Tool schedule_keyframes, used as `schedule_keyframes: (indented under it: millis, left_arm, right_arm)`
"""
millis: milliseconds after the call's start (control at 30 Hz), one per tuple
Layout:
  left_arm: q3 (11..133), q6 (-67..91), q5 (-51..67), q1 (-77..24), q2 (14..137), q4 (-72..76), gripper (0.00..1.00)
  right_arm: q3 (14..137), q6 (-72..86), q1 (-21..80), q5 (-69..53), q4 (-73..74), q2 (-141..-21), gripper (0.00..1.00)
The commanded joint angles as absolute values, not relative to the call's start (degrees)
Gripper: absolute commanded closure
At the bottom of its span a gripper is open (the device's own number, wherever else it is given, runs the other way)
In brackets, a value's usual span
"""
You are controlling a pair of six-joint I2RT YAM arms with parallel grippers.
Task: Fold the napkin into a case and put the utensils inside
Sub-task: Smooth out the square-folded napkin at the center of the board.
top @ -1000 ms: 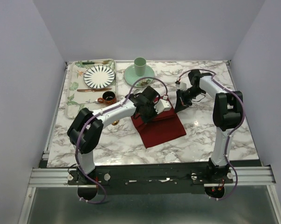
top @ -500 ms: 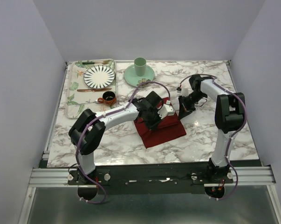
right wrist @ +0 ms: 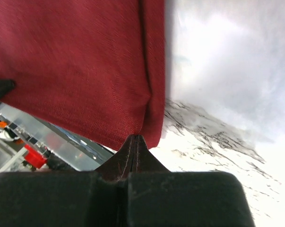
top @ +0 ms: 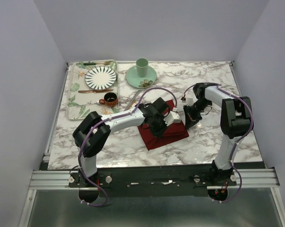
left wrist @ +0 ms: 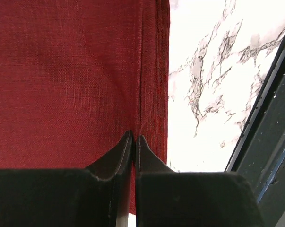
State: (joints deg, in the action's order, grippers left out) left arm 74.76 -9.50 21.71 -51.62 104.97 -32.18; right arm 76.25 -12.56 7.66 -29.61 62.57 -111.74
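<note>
The dark red napkin (top: 169, 134) lies partly folded on the marble table (top: 213, 75), its far part lifted and carried over itself. My left gripper (top: 156, 125) is down on its left part. In the left wrist view the jaws (left wrist: 133, 137) are pinched on a crease of the napkin (left wrist: 62, 71) near its right edge. My right gripper (top: 189, 121) holds the right side. Its fingers (right wrist: 136, 137) are shut on the hem of the napkin (right wrist: 76, 56), just above the table. The silver knife (top: 132, 98) lies behind the left arm.
A leaf-print tray (top: 73, 97) at the back left carries a striped plate (top: 100, 77), a green-handled utensil (top: 92, 63), a brown-gold utensil (top: 95, 91) and a small brown cup (top: 110, 99). A green cup (top: 142, 67) on a saucer (top: 133, 78) stands at the back middle.
Both grippers have moved toward the near edge and drawn the napkin's far edge with them. The cloth now lies narrower, folded over itself.
</note>
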Motion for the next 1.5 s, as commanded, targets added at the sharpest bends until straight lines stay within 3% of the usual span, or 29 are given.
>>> schedule_keyframes:
  millis: [0, 200, 433, 733, 1467]
  left_arm:
    - [73.48, -9.05, 23.38, -52.12, 107.57, -32.26, 0.88]
    - [73.39, -8.88, 24.61, -52.29, 109.25, -32.17, 0.85]
    - [73.30, -10.11, 25.49, -52.30, 109.60, -33.22, 0.69]
    - [71.98, -10.46, 26.37, -52.56, 107.05, -33.66, 0.55]
    - [71.02, -10.11, 26.02, -51.50, 105.73, -33.14, 0.54]
  right_arm:
    - [73.92, -13.36, 6.77, -26.89, 60.47, -110.83, 0.99]
    - [73.39, -12.92, 6.85, -27.24, 59.50, -111.62, 0.99]
    - [73.39, -13.01, 6.86, -27.95, 59.76, -111.36, 0.99]
    - [73.56, -13.45, 6.77, -28.30, 60.82, -109.87, 0.99]
    - [73.30, -13.54, 6.86, -30.67, 63.45, -107.40, 0.99]
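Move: My left hand, closed on the folded-over flap, is taking it to the napkin's near-left corner, about 5 cm back, 4 cm to its left and 4 cm below. The napkin's near-right corner is some 16 cm to this hand's right and 3 cm ahead; the gold spoon lies roughly 14 cm ahead and 15 cm left. My right hand pinches the flap's other end, the near-right corner about 2 cm back, 1 cm right and 1 cm below it. My left hand lowers the pinched flap edge about 3 cm onto the layer below, easing back some 2 cm towards the near edge. On the way down I start opening the fingers, letting go of the cloth and spreading to about half open, then lift slightly and stay low over the corner. My right hand keeps its pinch by the near-right corner, settling about a centimetre down and coming back up. ##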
